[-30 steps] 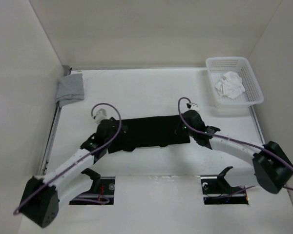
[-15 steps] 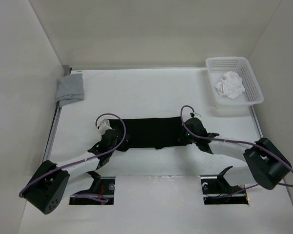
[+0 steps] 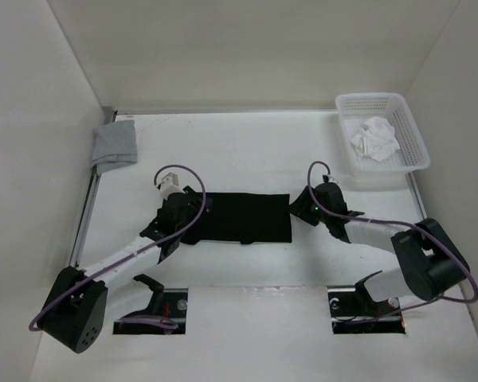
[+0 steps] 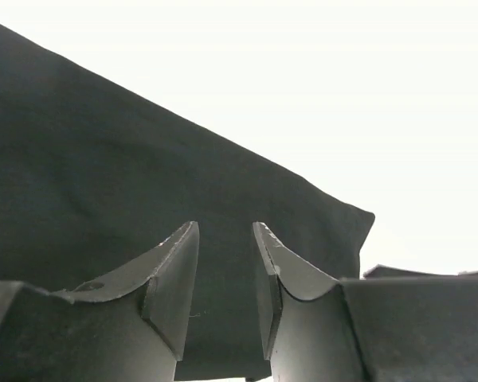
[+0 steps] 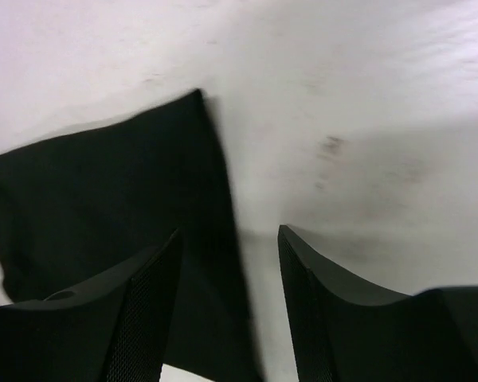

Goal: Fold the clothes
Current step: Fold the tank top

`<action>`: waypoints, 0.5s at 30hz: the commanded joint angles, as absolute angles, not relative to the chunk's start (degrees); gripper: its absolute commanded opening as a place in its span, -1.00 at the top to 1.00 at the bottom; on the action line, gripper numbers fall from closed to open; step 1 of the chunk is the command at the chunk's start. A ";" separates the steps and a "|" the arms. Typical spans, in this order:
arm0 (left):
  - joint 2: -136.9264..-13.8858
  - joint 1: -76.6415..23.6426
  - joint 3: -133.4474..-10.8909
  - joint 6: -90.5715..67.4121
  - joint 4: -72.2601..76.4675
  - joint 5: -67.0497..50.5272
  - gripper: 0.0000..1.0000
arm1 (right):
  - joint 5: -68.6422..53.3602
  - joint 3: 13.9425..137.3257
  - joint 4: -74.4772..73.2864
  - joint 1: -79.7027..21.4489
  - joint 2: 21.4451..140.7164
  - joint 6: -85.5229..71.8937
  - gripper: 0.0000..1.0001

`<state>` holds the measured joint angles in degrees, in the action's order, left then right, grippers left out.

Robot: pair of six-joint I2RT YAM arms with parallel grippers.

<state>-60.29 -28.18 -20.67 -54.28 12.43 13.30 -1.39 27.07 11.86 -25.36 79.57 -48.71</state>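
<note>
The clothes (image 3: 243, 219) are one black garment lying flat as a folded rectangle in the middle of the table. My left gripper (image 3: 191, 218) is at its left end. In the left wrist view that gripper (image 4: 225, 227) is open just above the black fabric (image 4: 103, 175), with nothing pinched between the fingers. My right gripper (image 3: 299, 208) is at the garment's right edge. In the right wrist view it (image 5: 229, 231) stands open astride that edge, one finger over the cloth (image 5: 103, 183) and the other over bare table.
A small grey cloth (image 3: 114, 143) lies at the back left by the wall. A white basket (image 3: 370, 96) at the back right holds a crumpled white cloth (image 3: 373, 137). Walls close in the table on three sides. Two cut-outs sit at the near edge.
My right gripper has opened and let go of the garment's right end. The garment has settled from a stretched, uneven strip into a shorter flat rectangle. My left gripper has shifted slightly.
</note>
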 commanded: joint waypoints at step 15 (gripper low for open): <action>-52.21 -31.33 -27.24 -50.98 11.25 12.66 0.39 | -11.87 21.37 36.03 -28.70 93.19 -58.53 0.83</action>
<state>-54.11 -30.52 -24.51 -52.42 10.68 12.91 -12.29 26.17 34.26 -28.27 94.28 -56.23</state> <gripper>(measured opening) 0.311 0.100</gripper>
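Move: The right hand is open and low at the folded tank top's short right end. That edge lies about 4 cm to its left, level fore-and-aft and 2 cm below; the top's middle is some 19 cm left and 1 cm back. The white basket stands about 21 cm to its right and 22 cm farther out. From the left hand, the right edge lies roughly 24 cm right, 5 cm back and 8 cm below. The right fingers pinch the tank top's short right edge, shutting from about half open after the hand slides some 6 cm left onto it, sinking about 1 cm near the end; the wrist rolls its left side up around 15 degrees. Meanwhile the empty left hand, fingers still partly open, rises nearly 6 cm away from the cloth, its fingertips tilting up a little. ##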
